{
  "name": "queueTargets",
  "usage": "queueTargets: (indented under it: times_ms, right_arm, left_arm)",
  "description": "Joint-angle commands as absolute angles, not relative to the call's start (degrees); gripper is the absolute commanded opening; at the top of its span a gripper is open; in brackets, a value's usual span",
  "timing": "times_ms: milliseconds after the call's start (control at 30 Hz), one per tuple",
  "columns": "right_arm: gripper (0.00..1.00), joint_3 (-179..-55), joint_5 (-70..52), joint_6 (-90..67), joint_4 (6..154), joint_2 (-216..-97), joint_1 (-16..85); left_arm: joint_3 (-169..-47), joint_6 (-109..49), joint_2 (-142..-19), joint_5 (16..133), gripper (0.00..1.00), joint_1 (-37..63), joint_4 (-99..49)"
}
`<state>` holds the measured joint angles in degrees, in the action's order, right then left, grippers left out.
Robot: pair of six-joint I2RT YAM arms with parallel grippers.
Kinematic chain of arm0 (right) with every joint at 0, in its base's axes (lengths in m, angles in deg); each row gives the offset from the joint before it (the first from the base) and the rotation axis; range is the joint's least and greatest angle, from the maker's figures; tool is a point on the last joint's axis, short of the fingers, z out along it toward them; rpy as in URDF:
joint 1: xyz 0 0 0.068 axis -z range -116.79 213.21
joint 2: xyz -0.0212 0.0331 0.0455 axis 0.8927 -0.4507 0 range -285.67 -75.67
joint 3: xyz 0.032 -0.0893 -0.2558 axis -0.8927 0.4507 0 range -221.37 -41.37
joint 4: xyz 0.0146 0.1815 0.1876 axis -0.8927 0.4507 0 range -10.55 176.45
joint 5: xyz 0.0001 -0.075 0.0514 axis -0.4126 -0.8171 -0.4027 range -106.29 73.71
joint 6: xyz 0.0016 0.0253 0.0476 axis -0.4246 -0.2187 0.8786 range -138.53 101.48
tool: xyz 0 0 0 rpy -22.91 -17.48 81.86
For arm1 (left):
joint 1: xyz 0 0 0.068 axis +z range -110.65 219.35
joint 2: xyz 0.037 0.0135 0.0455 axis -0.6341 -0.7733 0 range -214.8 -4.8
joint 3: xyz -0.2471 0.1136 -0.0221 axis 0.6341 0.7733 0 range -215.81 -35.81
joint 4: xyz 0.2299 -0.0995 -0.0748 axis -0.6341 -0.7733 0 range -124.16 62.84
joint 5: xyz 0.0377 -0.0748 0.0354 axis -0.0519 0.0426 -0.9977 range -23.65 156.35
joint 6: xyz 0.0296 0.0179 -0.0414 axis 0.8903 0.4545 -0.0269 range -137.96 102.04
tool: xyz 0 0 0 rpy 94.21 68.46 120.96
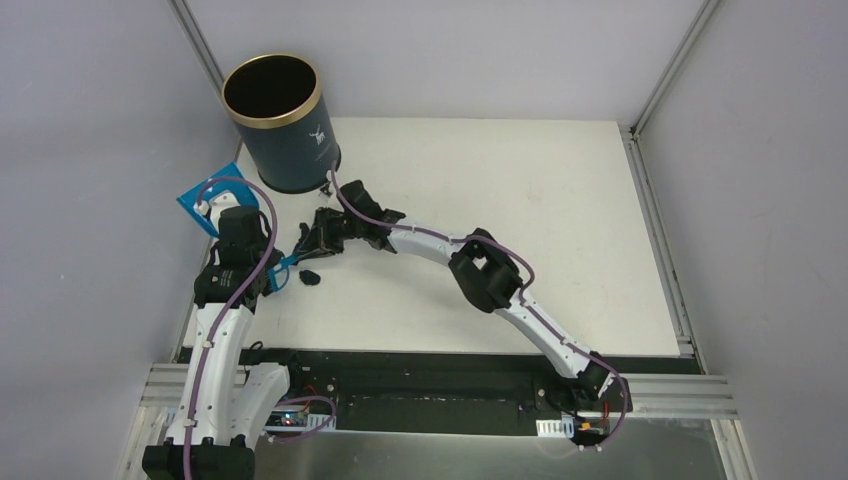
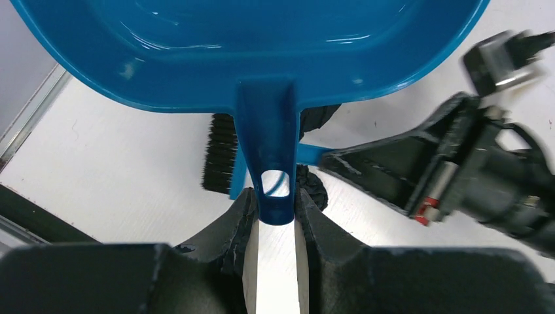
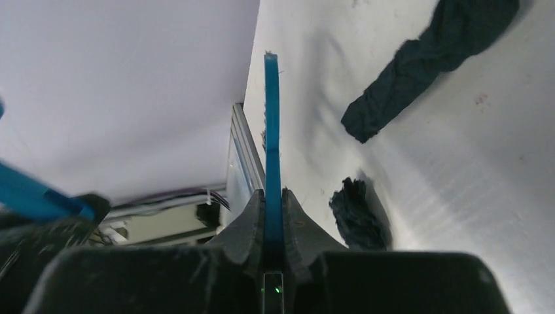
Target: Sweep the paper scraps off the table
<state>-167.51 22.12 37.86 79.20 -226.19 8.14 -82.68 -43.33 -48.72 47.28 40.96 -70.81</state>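
My left gripper (image 2: 275, 197) is shut on the end of the handle of the blue dustpan (image 2: 249, 52). The dustpan (image 1: 205, 195) reaches out over the left edge of the table (image 1: 540, 200). The blue hand brush (image 3: 272, 131) stands edge-on in my right gripper (image 3: 273, 193), which is shut on its handle. Its black bristles (image 2: 219, 154) sit just behind the pan's handle. A black paper scrap (image 1: 310, 277) lies on the table beside both grippers. This black scrap (image 3: 357, 212) has a longer dark blue scrap (image 3: 425, 59) farther off. My right gripper (image 1: 312, 238) is close to the left one (image 1: 272, 278).
A dark blue bin (image 1: 280, 125) with a gold rim stands at the table's back left corner, just beyond both grippers. Grey walls close in the table on the left, back and right. The right arm stretches diagonally across the white tabletop.
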Motion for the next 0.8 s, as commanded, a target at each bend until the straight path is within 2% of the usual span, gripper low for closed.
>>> queueTargets:
  times_ms: [0, 200, 400, 467, 567, 633, 767]
  right_arm:
    - [0.0, -174.45, 18.55, 54.17, 70.7, -229.2, 4.98]
    - [0.0, -175.13, 14.25, 52.77, 78.06, -230.08, 1.12]
    - [0.0, -167.71, 11.15, 50.32, 87.82, -226.14, 0.78]
    - [0.0, -166.37, 5.27, 43.25, 91.59, -224.11, 0.85]
    - [0.0, -165.55, 3.95, 41.59, 97.35, -221.27, 0.75]
    - [0.0, -163.98, -2.35, 34.08, 99.71, -218.91, 1.08]
    - [0.0, -159.68, -7.73, 31.19, 103.15, -215.05, 2.86]
  left_arm:
    - [-82.61, -43.98, -48.35, 45.98, 0.0, 41.36, -69.93]
    - [-82.71, -43.51, -48.04, 47.58, 0.0, 41.54, -69.62]
    - [-83.39, -40.41, -48.22, 47.31, 0.0, 41.64, -69.12]
    - [-83.44, -40.07, -47.85, 49.01, 0.0, 41.64, -69.08]
    - [-83.38, -40.02, -47.02, 50.19, 0.0, 41.64, -68.82]
    - [-83.27, -39.89, -46.51, 49.88, 0.0, 41.62, -68.6]
    - [-83.18, -39.76, -46.31, 51.99, 0.0, 41.57, -68.29]
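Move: The small dark scrap lies almost under the right gripper, about 9 cm below it and 1 cm to its left. The long dark scrap is some 7 cm ahead and 2 cm left at the same level. The raised dustpan hangs about 9 cm ahead, 16 cm left and 4 cm higher, and the bin stands some 22 cm ahead, 2 cm left. From the left gripper, the small scrap is about 10 cm right, 2 cm ahead and 17 cm below. Keep the brush handle pinched in the right gripper and bring it back about 7 cm while easing left some 4 cm and down some 6 cm, so the brush head comes down on the far left side of the small dark scrap. Then turn round: draw right about 4 cm, forward and up about 3 cm each, tipping the fingers about 15 degrees farther down. ##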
